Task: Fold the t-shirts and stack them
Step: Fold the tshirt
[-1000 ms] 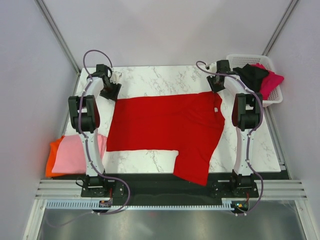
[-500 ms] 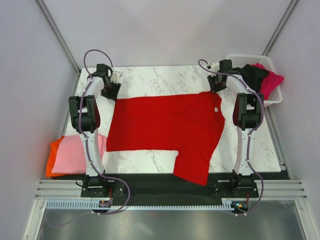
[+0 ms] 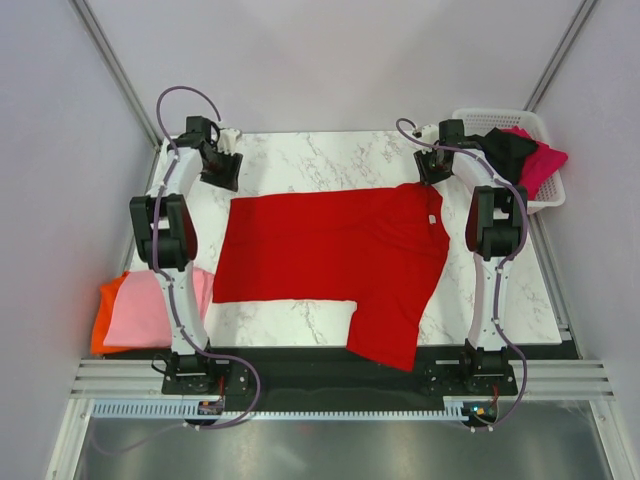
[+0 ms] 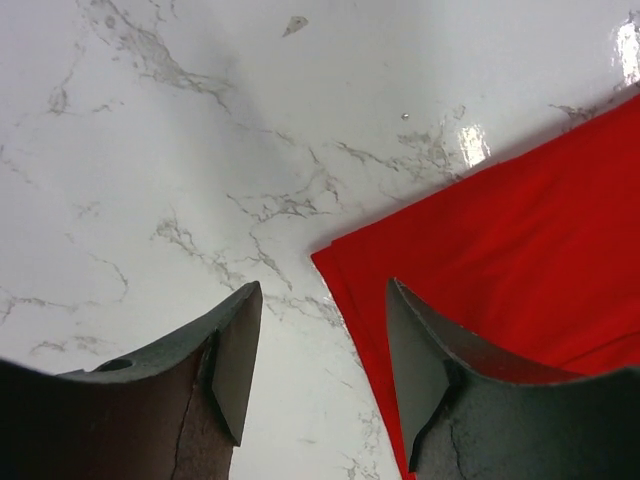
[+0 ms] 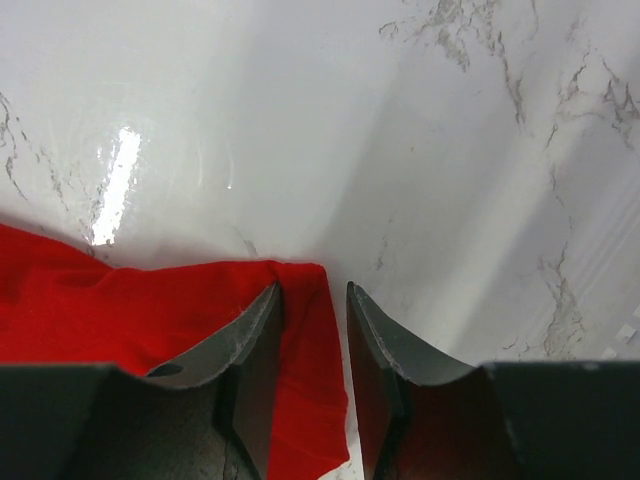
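Note:
A bright red t-shirt (image 3: pixel 330 255) lies spread flat on the marble table (image 3: pixel 320 155), with one part hanging over the near edge. My left gripper (image 3: pixel 222 172) hovers open just beyond the shirt's far left corner. In the left wrist view that corner (image 4: pixel 520 230) lies straight ahead of the left gripper (image 4: pixel 323 290), with marble and the shirt's red edge between the fingers. My right gripper (image 3: pixel 432 170) is at the far right corner. In the right wrist view that red corner (image 5: pixel 120 300) lies between the open fingers of the right gripper (image 5: pixel 313 290), against the left finger (image 5: pixel 255 350) and apart from the right one.
A light pink t-shirt (image 3: pixel 150 305) lies folded on an orange one (image 3: pixel 105 315) at the table's left edge. A white lattice basket (image 3: pixel 500 112) at the far right holds a black t-shirt (image 3: pixel 505 150) and a magenta one (image 3: pixel 545 160).
My left gripper has risen, away from the shirt's far left corner. The right gripper and the red shirt have hardly moved.

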Available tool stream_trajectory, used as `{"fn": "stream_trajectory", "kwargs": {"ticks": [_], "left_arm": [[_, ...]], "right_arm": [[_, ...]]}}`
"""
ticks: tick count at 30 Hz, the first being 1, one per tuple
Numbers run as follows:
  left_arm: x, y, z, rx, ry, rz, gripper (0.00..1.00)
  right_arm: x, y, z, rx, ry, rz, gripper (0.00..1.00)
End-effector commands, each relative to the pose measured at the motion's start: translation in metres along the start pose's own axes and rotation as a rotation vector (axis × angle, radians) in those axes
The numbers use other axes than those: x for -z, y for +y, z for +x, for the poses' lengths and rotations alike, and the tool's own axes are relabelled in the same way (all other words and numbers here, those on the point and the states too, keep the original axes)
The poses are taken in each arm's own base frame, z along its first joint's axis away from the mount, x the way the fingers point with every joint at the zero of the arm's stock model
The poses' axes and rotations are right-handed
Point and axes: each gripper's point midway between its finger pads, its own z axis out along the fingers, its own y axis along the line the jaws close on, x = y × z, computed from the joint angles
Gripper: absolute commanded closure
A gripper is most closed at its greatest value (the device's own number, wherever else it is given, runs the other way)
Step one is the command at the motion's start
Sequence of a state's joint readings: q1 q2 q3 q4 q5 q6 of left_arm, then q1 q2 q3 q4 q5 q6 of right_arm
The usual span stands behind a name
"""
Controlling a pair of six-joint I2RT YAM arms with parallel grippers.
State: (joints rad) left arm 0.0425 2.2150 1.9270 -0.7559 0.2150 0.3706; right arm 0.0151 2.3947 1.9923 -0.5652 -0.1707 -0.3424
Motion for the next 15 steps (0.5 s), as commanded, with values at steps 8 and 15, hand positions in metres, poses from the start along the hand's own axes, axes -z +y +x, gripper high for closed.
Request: {"fn": "stream_trajectory", "kwargs": {"ticks": [8,15], "left_arm": [[-0.028,-0.019,0.024,0.054,0.067,0.120,0.42],[-0.043,-0.018,0.035,0.058,0.102,0.125,0.45]], "right_arm": [[-0.014,0.018,0.041,-0.012,0.118,-0.070,0.62],[-0.012,0.015,0.042,0.002,0.125,-0.056,0.61]]}}
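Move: The red t-shirt's far hem corner lies some 6 cm below the left hand point, about 1 cm back from it and level sideways. From that hand, the hem's near corner is roughly 28 cm back and 5 cm left, and the folded pink shirt about 31 cm back and 20 cm left. The right hand is already at the red t-shirt's far shoulder corner, about 1 cm beneath its point; the white basket stands some 21 cm right and 7 cm farther out from there. Down by about 5 cm, slipping back and to the right by just over 1 cm each, the left hand brings its open fingers onto the far hem corner until the tips straddle it at cloth level. They don't close yet, and the hand tips slightly. The right hand stays put, its part-open fingers still astride the shoulder corner. ##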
